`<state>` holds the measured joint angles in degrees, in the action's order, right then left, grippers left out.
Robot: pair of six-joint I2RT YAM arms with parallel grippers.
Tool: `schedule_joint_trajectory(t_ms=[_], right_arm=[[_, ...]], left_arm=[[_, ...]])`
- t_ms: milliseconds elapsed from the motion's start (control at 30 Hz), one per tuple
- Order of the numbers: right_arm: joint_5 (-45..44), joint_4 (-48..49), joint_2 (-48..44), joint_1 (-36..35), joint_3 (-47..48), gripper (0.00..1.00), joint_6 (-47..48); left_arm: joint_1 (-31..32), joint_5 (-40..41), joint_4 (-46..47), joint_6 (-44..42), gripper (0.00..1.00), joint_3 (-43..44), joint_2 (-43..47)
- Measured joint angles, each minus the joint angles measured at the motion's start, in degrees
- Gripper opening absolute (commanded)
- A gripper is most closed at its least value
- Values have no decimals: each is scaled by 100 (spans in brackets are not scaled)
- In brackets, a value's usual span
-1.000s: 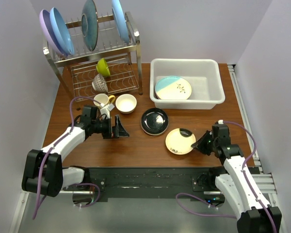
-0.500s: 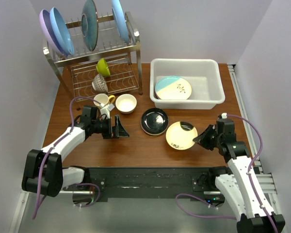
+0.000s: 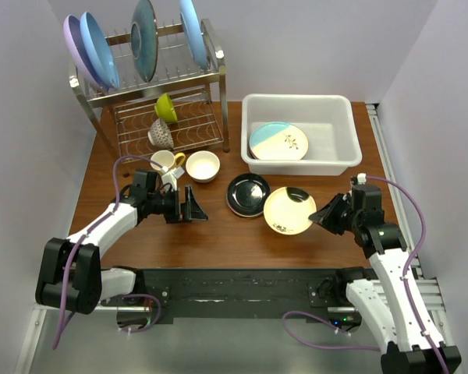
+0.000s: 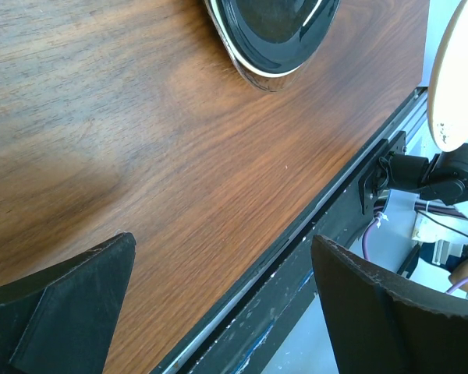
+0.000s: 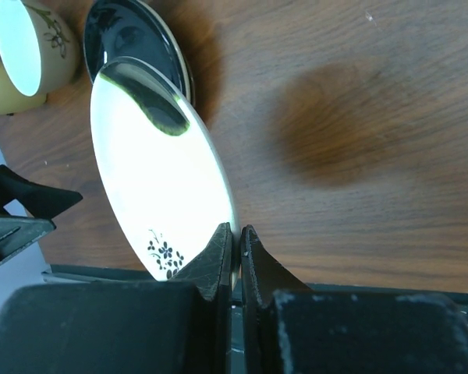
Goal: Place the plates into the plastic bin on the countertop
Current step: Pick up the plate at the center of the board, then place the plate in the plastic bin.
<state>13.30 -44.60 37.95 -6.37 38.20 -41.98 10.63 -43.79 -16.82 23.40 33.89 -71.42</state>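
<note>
My right gripper [image 3: 321, 218] [image 5: 235, 231] is shut on the rim of a small cream plate [image 3: 288, 210] [image 5: 160, 167] and holds it tilted above the countertop [image 3: 218, 234]. A glossy black plate [image 3: 248, 194] [image 4: 273, 31] lies flat just left of it. The white plastic bin [image 3: 351, 132] stands at the back right with a teal-and-cream plate [image 3: 278, 142] inside. My left gripper [image 3: 196, 205] [image 4: 222, 304] is open and empty, low over the wood, left of the black plate.
A steel wire rack [image 3: 164, 101] at the back left holds large blue and lilac plates [image 3: 93, 51], a green cup and a patterned cup. A yellow mug [image 3: 166, 161] and a small cream bowl [image 3: 203, 166] stand in front of it.
The right gripper has lifted the cream plate off the wood and carried it up, tilting it. The left arm has not moved.
</note>
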Motion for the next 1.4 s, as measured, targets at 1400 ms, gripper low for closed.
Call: schedule_joint_trajectory(t_ms=[1400], right_arm=[[306, 2557, 4428, 101, 3211, 0, 68]], left_arm=[[2, -20, 7, -2, 100, 0, -101]])
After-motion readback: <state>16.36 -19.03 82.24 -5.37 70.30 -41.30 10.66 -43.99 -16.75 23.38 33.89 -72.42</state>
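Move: The right hand already has the cream plate by its rim. The plastic bin's middle is about 31 cm ahead of this hand, 2 cm left and 7 cm below; the blue-and-white plate lying in it is some 29 cm ahead, 10 cm left and 10 cm below. The black plate sits about 12 cm ahead, 19 cm left and 11 cm below. From the idle left hand, the bin is roughly 28 cm ahead, 35 cm right, about level. Still pinching the cream plate's right rim between shut fingers, the right hand carries it forward about 22 cm towards the bin, slowly at first and then much faster. It also climbs roughly 10 cm to clear the near wall, starting to sink at the very end, while the wrist tips the fingers up some 15 degrees. ##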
